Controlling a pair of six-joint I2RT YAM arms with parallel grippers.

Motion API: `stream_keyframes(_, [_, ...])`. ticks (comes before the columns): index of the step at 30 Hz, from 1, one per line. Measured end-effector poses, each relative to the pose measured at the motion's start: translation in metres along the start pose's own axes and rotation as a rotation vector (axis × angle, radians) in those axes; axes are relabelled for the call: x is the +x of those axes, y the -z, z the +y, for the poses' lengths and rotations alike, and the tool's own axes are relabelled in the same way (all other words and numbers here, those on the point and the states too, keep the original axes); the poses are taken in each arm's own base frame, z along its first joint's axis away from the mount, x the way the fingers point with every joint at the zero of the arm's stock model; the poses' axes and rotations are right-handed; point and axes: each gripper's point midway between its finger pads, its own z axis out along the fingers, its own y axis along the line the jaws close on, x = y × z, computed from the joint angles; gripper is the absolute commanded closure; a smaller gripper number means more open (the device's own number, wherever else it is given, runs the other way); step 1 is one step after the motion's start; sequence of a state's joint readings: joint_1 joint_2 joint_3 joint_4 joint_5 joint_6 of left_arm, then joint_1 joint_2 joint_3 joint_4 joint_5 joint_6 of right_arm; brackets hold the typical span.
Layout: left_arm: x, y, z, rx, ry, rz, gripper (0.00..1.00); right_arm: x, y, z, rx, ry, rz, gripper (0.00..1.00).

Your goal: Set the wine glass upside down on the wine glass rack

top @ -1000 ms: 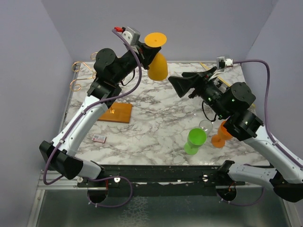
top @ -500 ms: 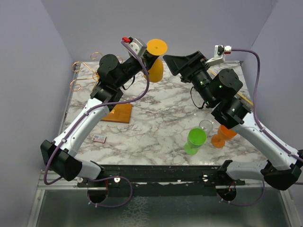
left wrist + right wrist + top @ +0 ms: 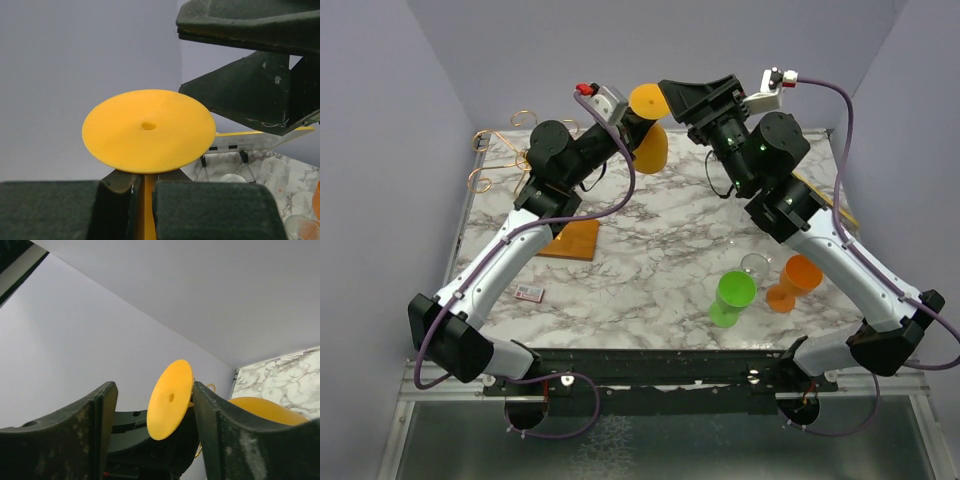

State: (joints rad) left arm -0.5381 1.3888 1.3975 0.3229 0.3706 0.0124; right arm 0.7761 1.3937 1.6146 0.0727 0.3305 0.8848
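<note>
The wine glass (image 3: pixel 653 148) is yellow-orange and hangs upside down above the back of the table, foot disc (image 3: pixel 148 131) uppermost. My left gripper (image 3: pixel 145 200) is shut on its thin stem just under the disc. My right gripper (image 3: pixel 155 405) is open, its jaws standing to either side of the foot disc (image 3: pixel 170 399), the right finger (image 3: pixel 220 415) close to the rim. The bowl (image 3: pixel 270 410) shows beyond it. The wine glass rack's gold wire arms (image 3: pixel 498 150) stand at the back left over the wooden base (image 3: pixel 565 238); my left arm hides the post.
A green glass (image 3: pixel 733 297), an orange glass (image 3: pixel 792 282) and a clear glass (image 3: pixel 755 266) stand at the front right. A small card (image 3: pixel 529 293) lies at the front left. Purple walls close in the back and sides.
My right arm has swung up and to the left, from over the table's middle to the glass's foot, and its jaws have narrowed a little. The left arm has lowered the held glass slightly.
</note>
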Motion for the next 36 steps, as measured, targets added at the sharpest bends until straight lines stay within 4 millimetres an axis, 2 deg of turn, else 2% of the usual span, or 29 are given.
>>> stream_keyframes(5, [0.0, 0.006, -0.002, -0.002, 0.007, -0.01, 1.0, 0.01, -0.001, -0.009, 0.027, -0.019, 0.066, 0.58])
stream_keyframes(7, [0.0, 0.011, -0.004, -0.003, 0.014, -0.012, 1.0, 0.012, 0.0, -0.01, 0.03, -0.024, 0.079, 0.61])
stream_keyframes(9, [-0.004, 0.015, -0.006, -0.001, 0.02, -0.02, 1.0, 0.016, 0.001, -0.009, 0.033, -0.036, 0.11, 0.59])
stream_keyframes(13, [-0.012, 0.02, -0.009, 0.005, 0.028, -0.035, 1.0, 0.019, 0.003, -0.003, 0.023, -0.056, 0.143, 0.43])
stream_keyframes(16, [-0.016, 0.021, -0.01, 0.006, 0.033, -0.044, 1.0, 0.022, 0.004, -0.004, 0.028, -0.055, 0.159, 0.43])
stream_keyframes(18, [-0.017, 0.021, -0.011, 0.007, 0.038, -0.047, 1.0, 0.025, 0.005, -0.008, 0.042, -0.05, 0.172, 0.49])
stream_keyframes(23, [-0.017, 0.021, -0.013, 0.021, 0.042, -0.046, 1.0, 0.026, 0.005, -0.011, 0.049, -0.049, 0.181, 0.83])
stream_keyframes(24, [-0.017, 0.021, -0.013, 0.022, 0.042, -0.046, 0.92, 0.025, 0.005, -0.011, 0.047, -0.052, 0.182, 0.91])
stream_keyframes(25, [-0.015, 0.021, -0.014, 0.026, 0.046, -0.04, 0.75, 0.024, 0.005, -0.009, 0.04, -0.059, 0.182, 0.98])
stream_keyframes(27, [-0.015, 0.021, -0.015, 0.027, 0.049, -0.041, 0.44, 0.023, 0.005, -0.009, 0.036, -0.077, 0.183, 0.99])
stream_keyframes(28, [-0.015, 0.021, -0.015, 0.025, 0.061, -0.041, 0.34, 0.023, 0.005, -0.008, 0.032, -0.084, 0.181, 0.99])
stream_keyframes(31, [-0.01, 0.023, -0.014, 0.001, 0.146, -0.017, 0.21, 0.016, 0.003, -0.009, 0.013, -0.088, 0.16, 0.99])
stream_keyframes(36, [-0.012, 0.037, -0.021, -0.024, 0.306, 0.019, 0.14, 0.015, -0.001, -0.022, 0.023, -0.085, 0.144, 0.99])
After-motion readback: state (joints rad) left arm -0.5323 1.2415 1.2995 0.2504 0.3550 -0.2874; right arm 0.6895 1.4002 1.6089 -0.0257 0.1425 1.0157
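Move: Just left of the right hand's open fingers, about 4 cm away, 2 cm farther out and 2 cm lower, is the foot of the upside-down yellow wine glass. The left fingers, already shut on its stem, are level with it to the side and roughly 5 cm below the right hand, so the foot sits some 3 cm straight above the left hand. The gold rack stands about 27 cm left of the right hand, 3 cm farther out and 30 cm lower. Sinking about 2.5 cm in all and turning slightly counter-clockwise, the right hand half closes, eases open a little, then shuts to pinch the glass foot by its right-hand rim. The left hand keeps the stem while drawing back some 2.5 cm, holds still until that grip is made, then opens wide, tips down about 15 degrees and backs off a little more. ##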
